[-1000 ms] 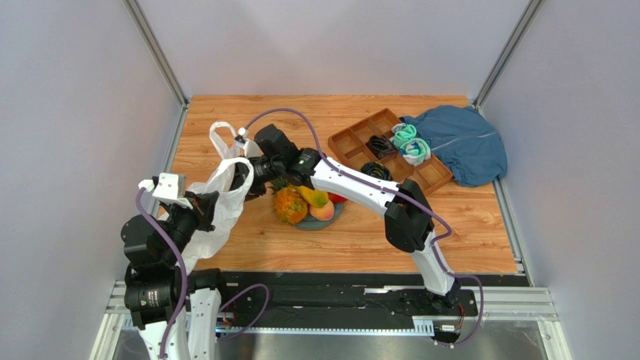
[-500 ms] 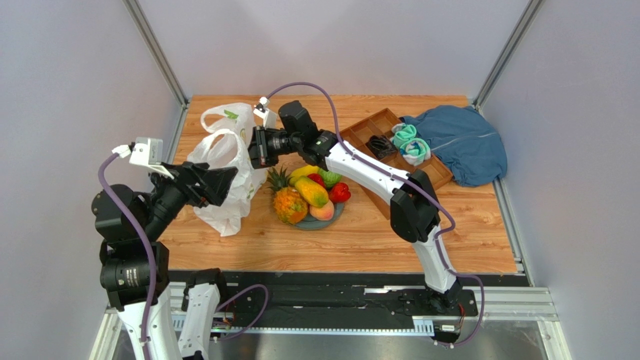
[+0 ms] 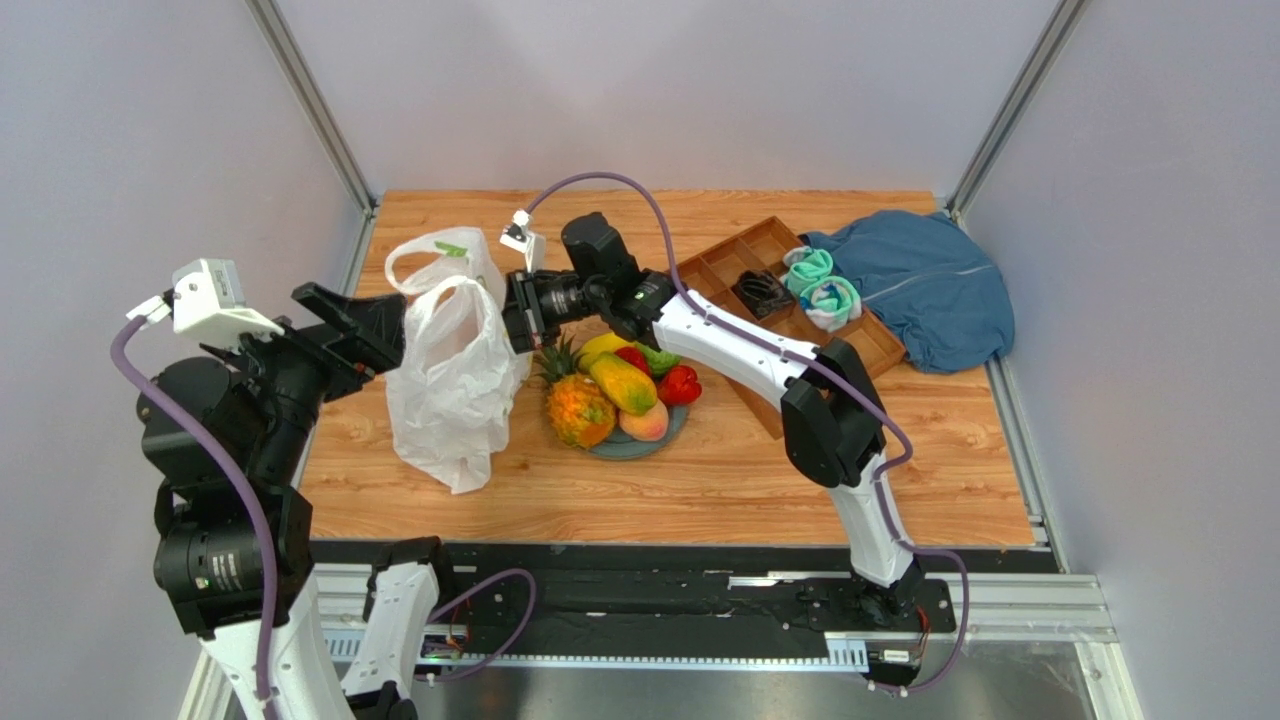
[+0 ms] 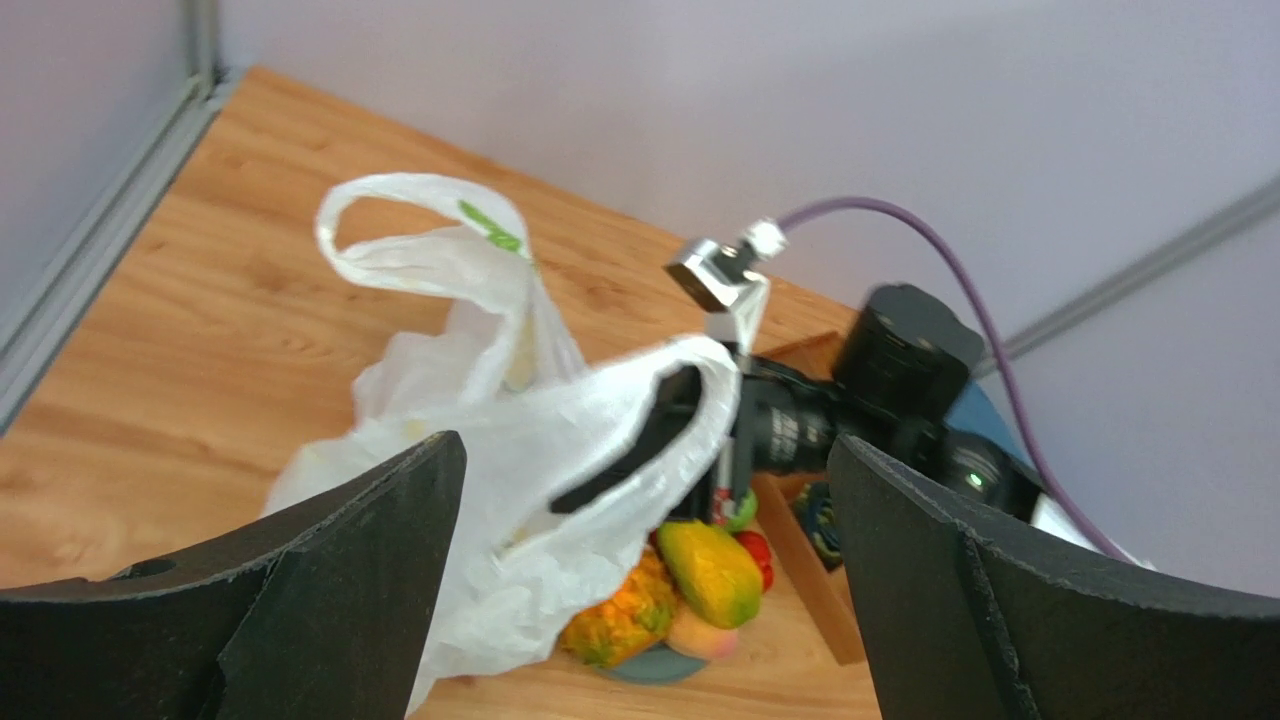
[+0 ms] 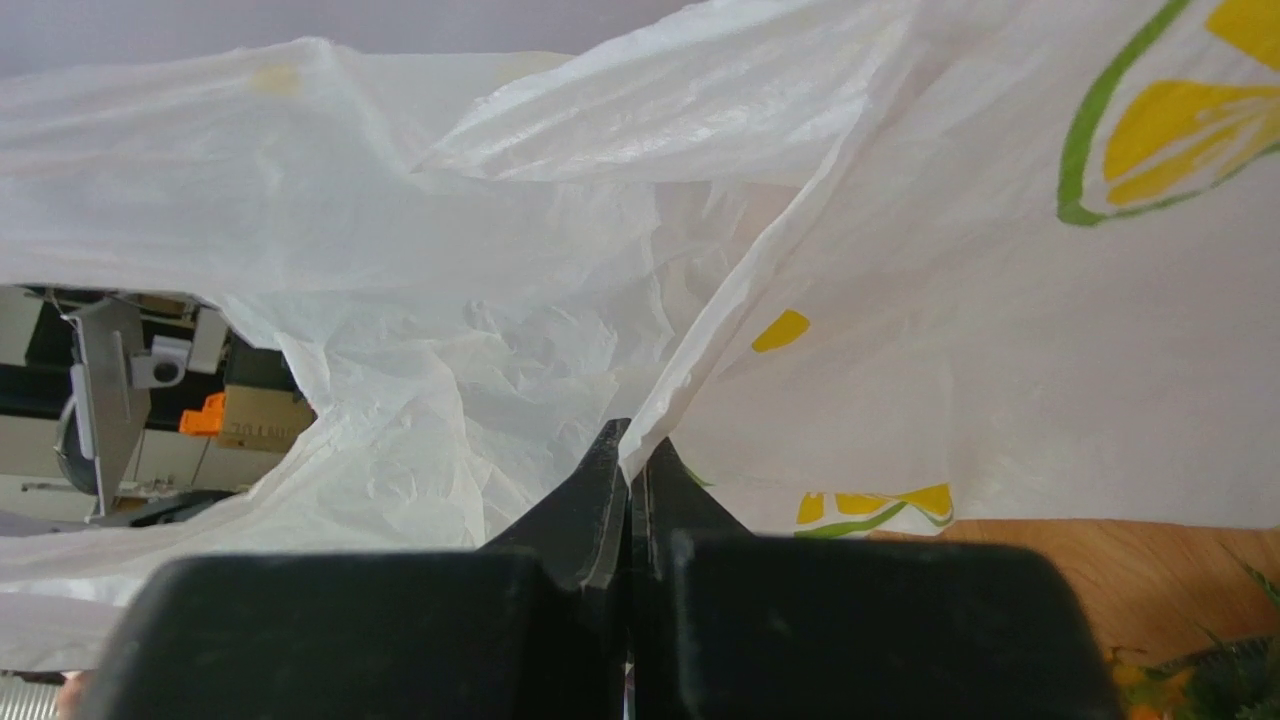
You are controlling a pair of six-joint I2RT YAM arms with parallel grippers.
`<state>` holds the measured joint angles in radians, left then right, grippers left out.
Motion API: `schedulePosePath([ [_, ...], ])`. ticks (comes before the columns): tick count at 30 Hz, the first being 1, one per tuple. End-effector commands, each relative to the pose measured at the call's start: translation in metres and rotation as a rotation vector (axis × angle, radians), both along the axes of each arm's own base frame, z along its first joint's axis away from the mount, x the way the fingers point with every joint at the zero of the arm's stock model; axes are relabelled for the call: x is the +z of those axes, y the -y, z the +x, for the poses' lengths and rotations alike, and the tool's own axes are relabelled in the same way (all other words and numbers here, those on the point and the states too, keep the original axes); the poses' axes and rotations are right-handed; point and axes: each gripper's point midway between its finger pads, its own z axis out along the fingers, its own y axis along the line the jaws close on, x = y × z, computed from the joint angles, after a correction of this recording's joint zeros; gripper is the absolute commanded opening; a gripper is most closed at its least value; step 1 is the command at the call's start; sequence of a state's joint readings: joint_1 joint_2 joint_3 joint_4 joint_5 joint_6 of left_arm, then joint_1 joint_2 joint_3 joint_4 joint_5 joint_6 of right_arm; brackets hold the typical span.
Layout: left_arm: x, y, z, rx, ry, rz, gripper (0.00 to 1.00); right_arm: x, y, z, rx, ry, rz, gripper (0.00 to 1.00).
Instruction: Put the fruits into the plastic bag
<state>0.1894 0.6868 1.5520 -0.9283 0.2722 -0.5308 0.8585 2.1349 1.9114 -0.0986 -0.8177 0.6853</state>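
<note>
The white plastic bag [image 3: 448, 383] with citrus prints stands slumped on the table left of the fruits. My right gripper [image 3: 514, 312] is shut on the bag's upper edge [image 5: 706, 375] and holds it up; in the right wrist view its gripper [image 5: 631, 450] pinches the thin film. My left gripper [image 3: 379, 333] hangs open to the bag's left, apart from it, with the bag [image 4: 496, 450] between and beyond its fingers [image 4: 331, 585]. The fruits sit piled on a grey plate [image 3: 609, 447]: a pineapple [image 3: 579, 408], a mango [image 3: 625, 383], a peach [image 3: 648, 425] and a red one [image 3: 681, 386].
A wooden compartment tray [image 3: 703, 282] with rolled black socks and teal socks [image 3: 819, 288] lies at the back right, beside a blue cloth [image 3: 932, 293]. Grey walls close in the table on the left, back and right.
My left gripper opened, let go of the bag and drew back to the left and up. My right gripper kept hold of the bag's edge.
</note>
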Motion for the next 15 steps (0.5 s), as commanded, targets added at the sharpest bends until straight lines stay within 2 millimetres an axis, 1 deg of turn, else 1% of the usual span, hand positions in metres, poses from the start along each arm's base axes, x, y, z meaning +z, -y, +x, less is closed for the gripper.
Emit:
schedulePosePath([
  [1,-0.014,-0.042,0.01,0.249,-0.091,-0.05,0.99,0.03,0.02,-0.016,0.058,0.152,0.055,0.0],
  [2,-0.007,-0.045,0.007,0.266,-0.057,-0.048,0.99,0.027,0.023,-0.017,0.058,0.161,0.044,0.0],
  [3,0.004,-0.045,0.009,0.266,-0.004,-0.045,0.99,0.024,0.024,-0.017,0.055,0.169,0.032,0.0],
  [4,0.011,-0.043,0.009,0.256,0.025,-0.039,0.99,0.021,0.028,-0.017,0.06,0.183,0.019,0.0],
  [6,0.012,-0.036,0.015,0.205,0.031,-0.034,0.99,0.019,0.03,-0.019,0.066,0.197,0.011,0.0],
  [7,0.003,-0.035,0.024,0.189,-0.015,-0.039,0.99,0.018,0.033,-0.021,0.068,0.212,0.005,0.0],
  [9,-0.031,-0.025,0.04,0.114,-0.134,-0.053,0.99,0.016,0.036,-0.022,0.067,0.227,-0.001,0.0],
  [10,-0.048,-0.02,0.051,0.075,-0.199,-0.067,0.99,0.016,0.039,-0.023,0.066,0.23,-0.008,0.0],
  [11,-0.07,-0.006,0.058,-0.009,-0.266,-0.104,0.98,0.016,0.039,-0.024,0.073,0.245,-0.008,0.0],
  [13,-0.089,0.011,0.07,-0.118,-0.314,-0.151,0.95,0.013,0.041,-0.025,0.073,0.246,-0.021,0.0],
  [14,-0.109,0.013,0.076,-0.134,-0.362,-0.177,0.95,0.013,0.042,-0.025,0.072,0.254,-0.022,0.0],
  [15,-0.116,0.014,0.08,-0.146,-0.374,-0.18,0.94,0.013,0.043,-0.026,0.073,0.255,-0.023,0.0],
])
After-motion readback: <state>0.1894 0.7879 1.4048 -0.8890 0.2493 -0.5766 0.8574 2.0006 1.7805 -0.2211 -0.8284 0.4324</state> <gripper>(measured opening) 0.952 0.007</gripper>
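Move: The plastic bag hangs with its middle about 7 cm ahead of my left hand, 5 cm to its right and some 28 cm below. From my right hand, which already pinches its rim, the bag's middle is about 9 cm to the left, 2 cm back and 8 cm down. From that right hand, the pineapple lies some 7 cm ahead, 5 cm right and 20 cm down, and the fruit plate about 6 cm ahead, 16 cm right and 24 cm down. With my left fingers wide open, I swing that hand forward and a little left, then dip it forward and down towards the bag's mouth, easing back right, about 8 cm in all, tipping the fingers down some 10 degrees. My right hand keeps its pinch on the rim and draws it about 4 cm to the right and slightly back, rolling a little. ##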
